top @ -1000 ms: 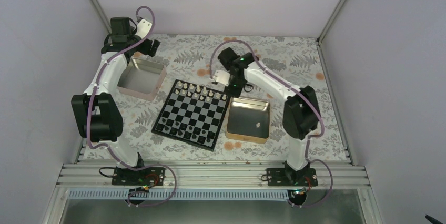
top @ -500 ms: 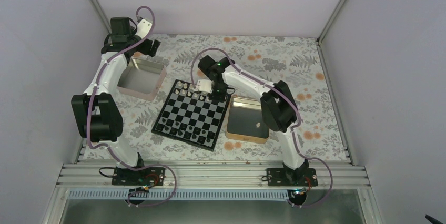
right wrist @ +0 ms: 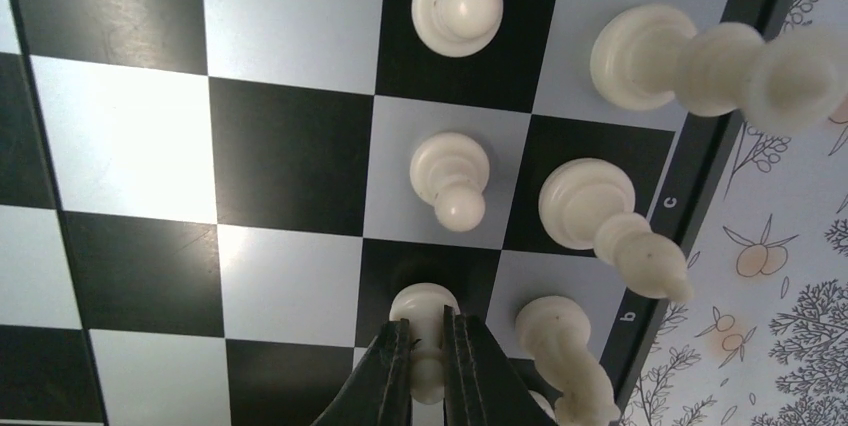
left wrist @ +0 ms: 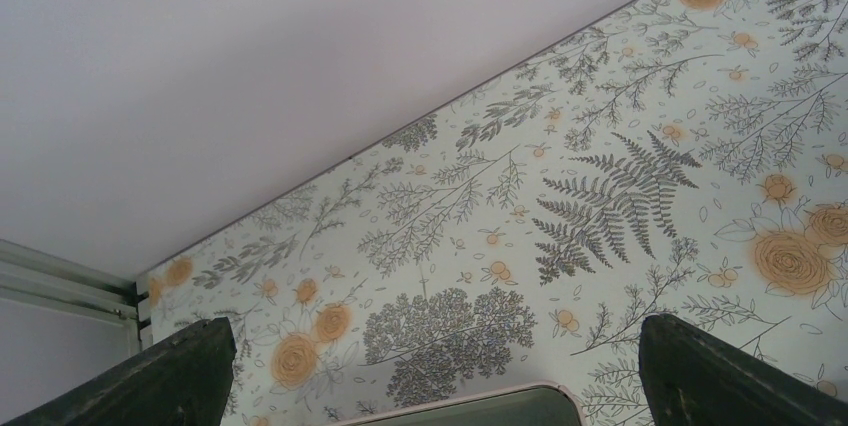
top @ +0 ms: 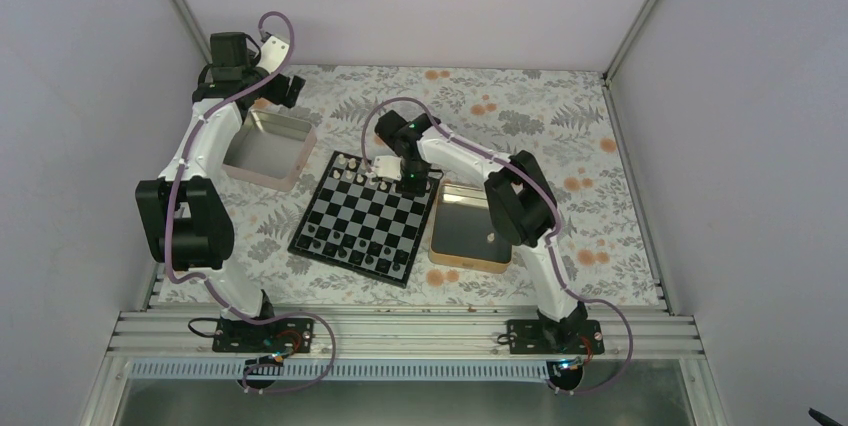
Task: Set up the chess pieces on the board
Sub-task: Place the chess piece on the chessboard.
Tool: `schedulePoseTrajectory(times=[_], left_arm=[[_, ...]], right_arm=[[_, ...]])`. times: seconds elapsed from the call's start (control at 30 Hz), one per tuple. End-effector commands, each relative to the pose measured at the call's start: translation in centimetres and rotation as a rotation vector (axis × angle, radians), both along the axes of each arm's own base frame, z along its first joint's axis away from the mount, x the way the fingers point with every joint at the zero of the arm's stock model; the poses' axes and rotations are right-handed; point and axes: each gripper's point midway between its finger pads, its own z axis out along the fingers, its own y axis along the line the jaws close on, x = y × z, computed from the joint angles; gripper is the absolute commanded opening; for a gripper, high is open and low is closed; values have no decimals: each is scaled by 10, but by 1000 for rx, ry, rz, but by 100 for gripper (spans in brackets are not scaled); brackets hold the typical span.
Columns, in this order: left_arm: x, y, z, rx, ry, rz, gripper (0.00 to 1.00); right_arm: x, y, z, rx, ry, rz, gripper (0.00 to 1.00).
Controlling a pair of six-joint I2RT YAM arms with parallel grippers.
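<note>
The board point(top: 366, 218) lies at the table's middle, with white chess pieces point(top: 372, 175) standing in its two far rows. My right gripper point(right wrist: 428, 361) is shut on a white pawn point(right wrist: 424, 306), upright with its base on or just above a black square in the second row, near the board's far right corner. Two more pawns point(right wrist: 450, 181) stand further along that row, and taller white pieces point(right wrist: 600, 214) line the edge row beside them. My left gripper point(left wrist: 440, 381) hangs open and empty above the table's far left, its fingers point(left wrist: 150, 376) wide apart.
A gold tin point(top: 470, 262) with one white piece point(top: 491, 237) in it sits right of the board. A pinkish tin point(top: 262, 178) sits at the board's far left; its rim point(left wrist: 470, 396) shows under my left gripper. Dark chessmen point(top: 352, 244) fill the near rows.
My right arm has moved a little left near the board's far right corner, carrying the white pawn down to a black square. The left arm has not moved.
</note>
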Motion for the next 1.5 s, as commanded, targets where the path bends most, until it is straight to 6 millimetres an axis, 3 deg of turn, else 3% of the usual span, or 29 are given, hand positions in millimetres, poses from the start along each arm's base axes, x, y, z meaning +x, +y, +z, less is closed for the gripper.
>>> schedulePoseTrajectory(times=[0.0,0.4,0.57,0.7,0.83,0.97,1.2,1.47], left_arm=[[-1,-5,9,-10,-23,-22,100],[-2,-6,10,-13,-23,-30,100],[-2,-7,12,-12,-27,-32,100],[-3,-6,15,-9,-31,-28,100],[-4,-4,18,-3,-40,-20,100],[-4,-2,20,3,-47,-14,100],[-2,-1,22,4,-52,-8,100],[-3,0,23,4,-53,-2,100]], right_arm=[[6,9,1,24,-16,15,8],[7,10,7,35,-25,10,18],[9,11,23,54,-50,2,21],[5,7,53,90,-70,-8,22],[-2,-22,83,91,-94,-68,23],[-11,-76,100,73,-126,-173,26],[-38,-145,70,17,-137,-303,29],[-72,-163,35,15,-65,-331,31]])
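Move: My right hand still has a white pawn in its fingers, down on its square just beneath them. The last loose white piece stands about 18 cm to the right and 10 cm back, some 2 cm lower, in the gold tray, whose middle is about 14 cm right and 8 cm back. The next pawn is 3 cm left and 1 cm ahead. From my idle left hand, that last piece lies roughly 43 cm right, 28 cm back and 23 cm lower. I let go of the pawn on its square, easing my right fingers about a third open while staying nearly put, then rise clear by some 10 cm. From there I swing right about 16 cm and back 7 cm over the gold tray towards the last piece, turning clockwise some 15 degrees and sinking again until I hover above and slightly ahead of it, still clear. ##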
